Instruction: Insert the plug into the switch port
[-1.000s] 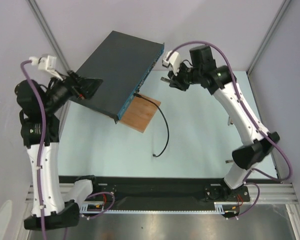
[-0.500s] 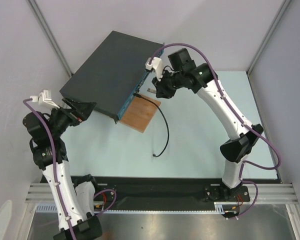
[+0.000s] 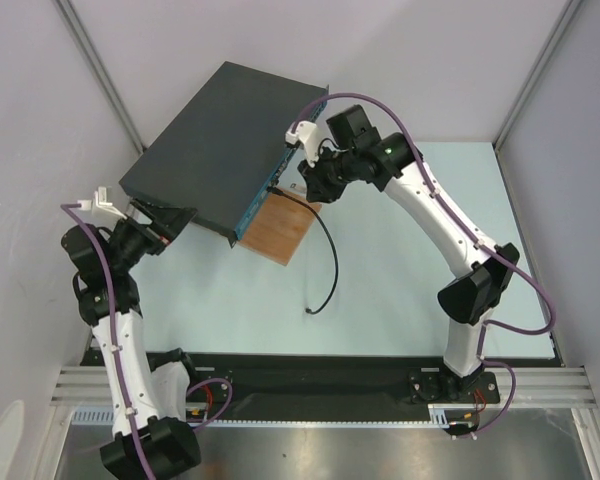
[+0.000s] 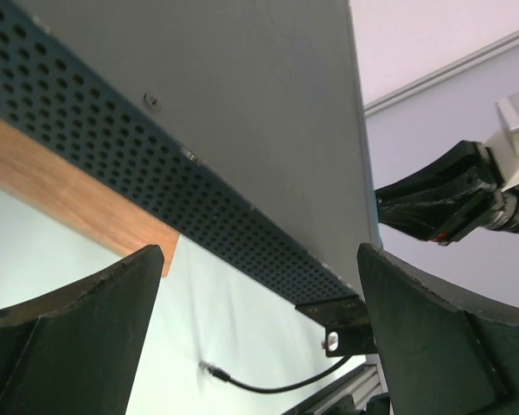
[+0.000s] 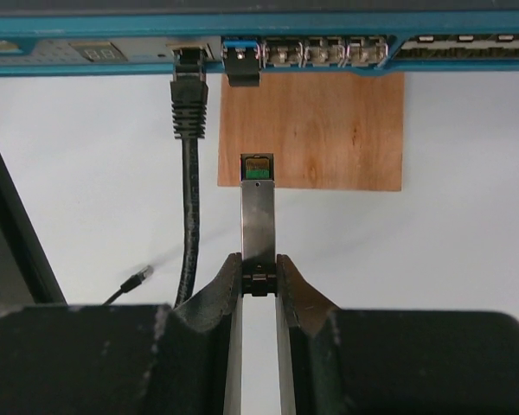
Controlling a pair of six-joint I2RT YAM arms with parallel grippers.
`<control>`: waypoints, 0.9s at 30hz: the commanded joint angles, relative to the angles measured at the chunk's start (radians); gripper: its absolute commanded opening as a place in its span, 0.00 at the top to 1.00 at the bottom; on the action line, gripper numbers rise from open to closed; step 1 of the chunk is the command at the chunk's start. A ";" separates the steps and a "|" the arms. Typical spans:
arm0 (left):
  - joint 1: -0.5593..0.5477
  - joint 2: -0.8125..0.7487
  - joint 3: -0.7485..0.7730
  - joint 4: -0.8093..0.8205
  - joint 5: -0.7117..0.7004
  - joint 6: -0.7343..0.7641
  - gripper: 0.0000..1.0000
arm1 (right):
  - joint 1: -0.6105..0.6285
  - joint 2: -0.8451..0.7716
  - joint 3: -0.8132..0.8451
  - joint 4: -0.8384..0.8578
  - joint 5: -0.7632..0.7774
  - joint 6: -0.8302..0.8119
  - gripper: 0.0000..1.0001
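Note:
The switch (image 3: 225, 135) lies at an angle at the back, dark grey on top, its teal front face (image 5: 112, 26) carrying a row of ports (image 5: 324, 52). My right gripper (image 5: 259, 264) is shut on the plug (image 5: 259, 207), a slim metal module. It points at the front face and stops short of it, just right of a blue-tabbed module (image 5: 240, 59) that sits in a port. In the top view my right gripper (image 3: 315, 185) hovers by the switch front. My left gripper (image 3: 165, 222) stands open beside the switch's near left corner, holding nothing; its wrist view shows the perforated side (image 4: 199, 216).
A black cable (image 5: 189, 104) is plugged into a port left of the blue tab and curves across the table (image 3: 330, 260) to a loose end (image 3: 311, 312). A brown wooden board (image 3: 280, 228) lies under the switch's front edge. Frame posts and walls close in the back and sides.
My right gripper has carried the plug leftward, up close to the switch front. My left arm has drawn back from the switch's left side to its near corner, and its jaws have widened.

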 commanded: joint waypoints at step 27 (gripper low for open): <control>-0.102 0.120 -0.060 0.376 -0.064 -0.166 0.53 | 0.021 0.070 0.092 0.119 0.025 0.178 1.00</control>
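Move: The empty switch port lies about 4 cm ahead and 6 cm left of the right hand, roughly level, with the plug already in its fingers. The black cap is some 2 cm nearer the base than that port, the network cable's plug about 4 cm nearer. The switch's near side is about 4 cm ahead of the open left hand, 1 cm right and 2 cm below; its bracket corner stands 8 cm right, 2 cm back. The plug, still pinched in the right fingers, is carried some 3 cm left and forward to the first empty port beyond the black cap, dipping about 1.5 cm and then rising about 2 cm as the wrist turns about 5 degrees clockwise. The left hand reaches 3 cm forward around the switch's near side, then closes its wide-open fingers by a quarter, seeming to clamp the case. ##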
